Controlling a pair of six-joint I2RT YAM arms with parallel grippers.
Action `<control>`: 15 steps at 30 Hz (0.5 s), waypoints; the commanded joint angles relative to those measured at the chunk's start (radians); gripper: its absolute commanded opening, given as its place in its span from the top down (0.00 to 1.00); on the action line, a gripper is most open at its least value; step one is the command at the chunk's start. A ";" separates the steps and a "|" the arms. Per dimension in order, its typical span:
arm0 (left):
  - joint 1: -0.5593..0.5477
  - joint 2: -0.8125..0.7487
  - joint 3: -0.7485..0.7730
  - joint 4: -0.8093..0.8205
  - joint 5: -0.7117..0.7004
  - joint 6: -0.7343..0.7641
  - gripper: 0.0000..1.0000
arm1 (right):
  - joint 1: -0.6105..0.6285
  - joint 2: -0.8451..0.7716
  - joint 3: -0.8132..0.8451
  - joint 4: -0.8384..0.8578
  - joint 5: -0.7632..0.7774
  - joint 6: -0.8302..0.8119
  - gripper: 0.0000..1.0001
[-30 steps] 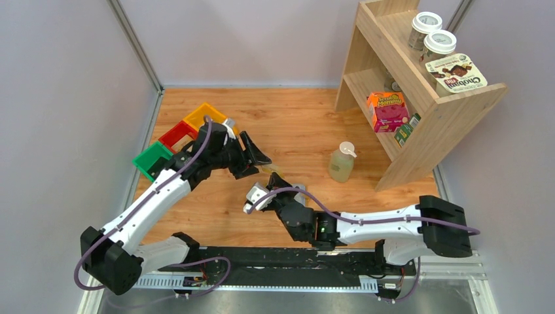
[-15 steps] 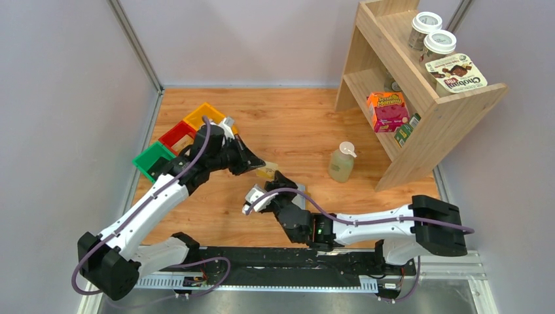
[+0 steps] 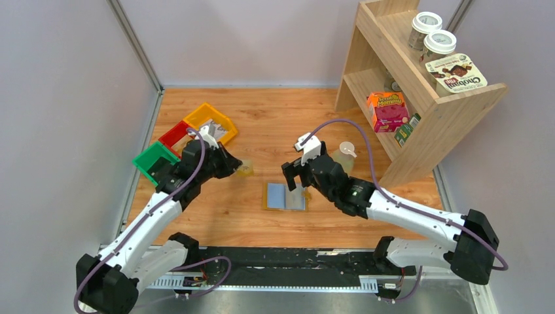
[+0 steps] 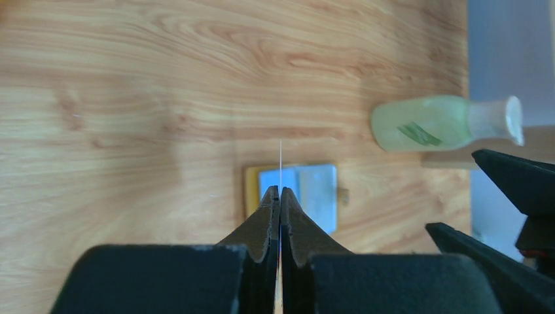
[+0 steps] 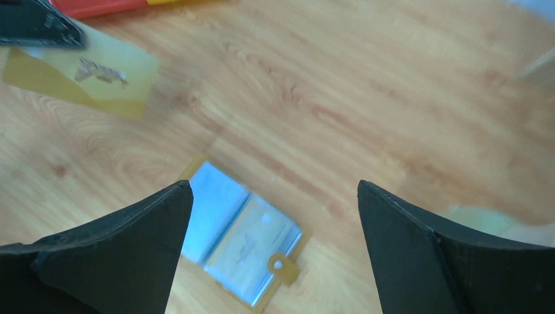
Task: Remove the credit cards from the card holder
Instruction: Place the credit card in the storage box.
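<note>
The mustard-yellow card holder (image 3: 286, 196) lies open and flat on the wooden table, showing pale blue sleeves (image 5: 226, 229) and its snap tab (image 5: 278, 265). My left gripper (image 3: 234, 167) is to its left, shut on a thin, pale yellowish credit card (image 3: 246, 169). That credit card (image 5: 98, 75) shows face-on in the right wrist view and as an edge-on sliver (image 4: 280, 154) between the left gripper's (image 4: 280, 190) closed fingers. My right gripper (image 3: 298, 182) hovers over the holder's far right edge, open and holding nothing (image 5: 273, 185).
Green (image 3: 152, 159), red (image 3: 175, 134) and yellow (image 3: 208, 119) bins sit at the left behind my left arm. A soap bottle (image 3: 341, 162) stands just right of my right gripper. A wooden shelf (image 3: 419, 98) with cartons and cups fills the back right.
My right gripper opened, let go of the card holder and moved back and right; the holder now lies on the table. My left gripper shut on a card and drew it away to the left.
</note>
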 commanded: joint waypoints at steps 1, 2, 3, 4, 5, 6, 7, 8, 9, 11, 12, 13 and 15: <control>0.044 -0.053 -0.048 0.071 -0.177 0.113 1.00 | -0.099 -0.036 0.014 -0.134 -0.297 0.266 0.00; 0.065 -0.059 -0.057 0.070 -0.199 0.125 1.00 | -0.120 -0.039 0.010 -0.134 -0.323 0.286 0.00; 0.079 -0.065 -0.060 0.061 -0.240 0.134 1.00 | -0.134 -0.039 0.007 -0.137 -0.342 0.300 0.00; 0.105 -0.068 -0.054 0.053 -0.268 0.149 1.00 | -0.149 -0.039 0.005 -0.137 -0.363 0.308 0.00; 0.117 -0.068 -0.045 0.036 -0.320 0.156 1.00 | -0.159 -0.038 0.002 -0.137 -0.383 0.311 0.00; 0.152 -0.065 -0.040 0.029 -0.339 0.162 1.00 | -0.168 -0.036 0.002 -0.135 -0.408 0.309 0.00; 0.172 -0.054 -0.025 0.021 -0.357 0.165 1.00 | -0.176 -0.032 -0.001 -0.129 -0.429 0.303 0.00; 0.218 -0.045 -0.019 0.019 -0.359 0.163 1.00 | -0.180 -0.029 -0.002 -0.124 -0.478 0.305 0.00; 0.240 -0.024 -0.008 0.025 -0.363 0.157 1.00 | -0.182 -0.023 -0.004 -0.123 -0.501 0.298 0.00; 0.310 0.021 0.010 0.042 -0.341 0.136 1.00 | -0.183 -0.013 -0.001 -0.124 -0.533 0.288 0.00; 0.358 0.057 0.018 0.053 -0.327 0.125 1.00 | -0.185 -0.010 -0.001 -0.124 -0.543 0.286 0.00; 0.398 0.074 0.033 0.067 -0.315 0.116 1.00 | -0.183 -0.010 -0.001 -0.126 -0.547 0.283 0.00; 0.450 0.139 0.056 0.106 -0.302 0.094 1.00 | -0.185 -0.015 -0.005 -0.124 -0.547 0.278 0.00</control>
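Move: My left hand still holds a gold credit card. The red compartment of the storage box, with other gold cards in it, lies about 16 cm ahead, 21 cm left and 16 cm lower. The green compartment is about 9 cm left of the red one and 7 cm nearer; the yellow is 8 cm right of it and 8 cm farther. The open card holder lies about 2 cm back of my right hand, neither left nor right, 18 cm below; the bottle stands some 7 cm ahead and 19 cm right of that hand. I sweep my left hand some 16 cm left and about 5 cm forward, sinking a little, towards the red compartment, swinging the wrist roughly 30 degrees counter-clockwise while the shut fingers keep their pinch on the card. My right hand, wide open and empty, eases 3 cm down and 3 cm back over the card holder, tipping its fingers down some 25 degrees. ##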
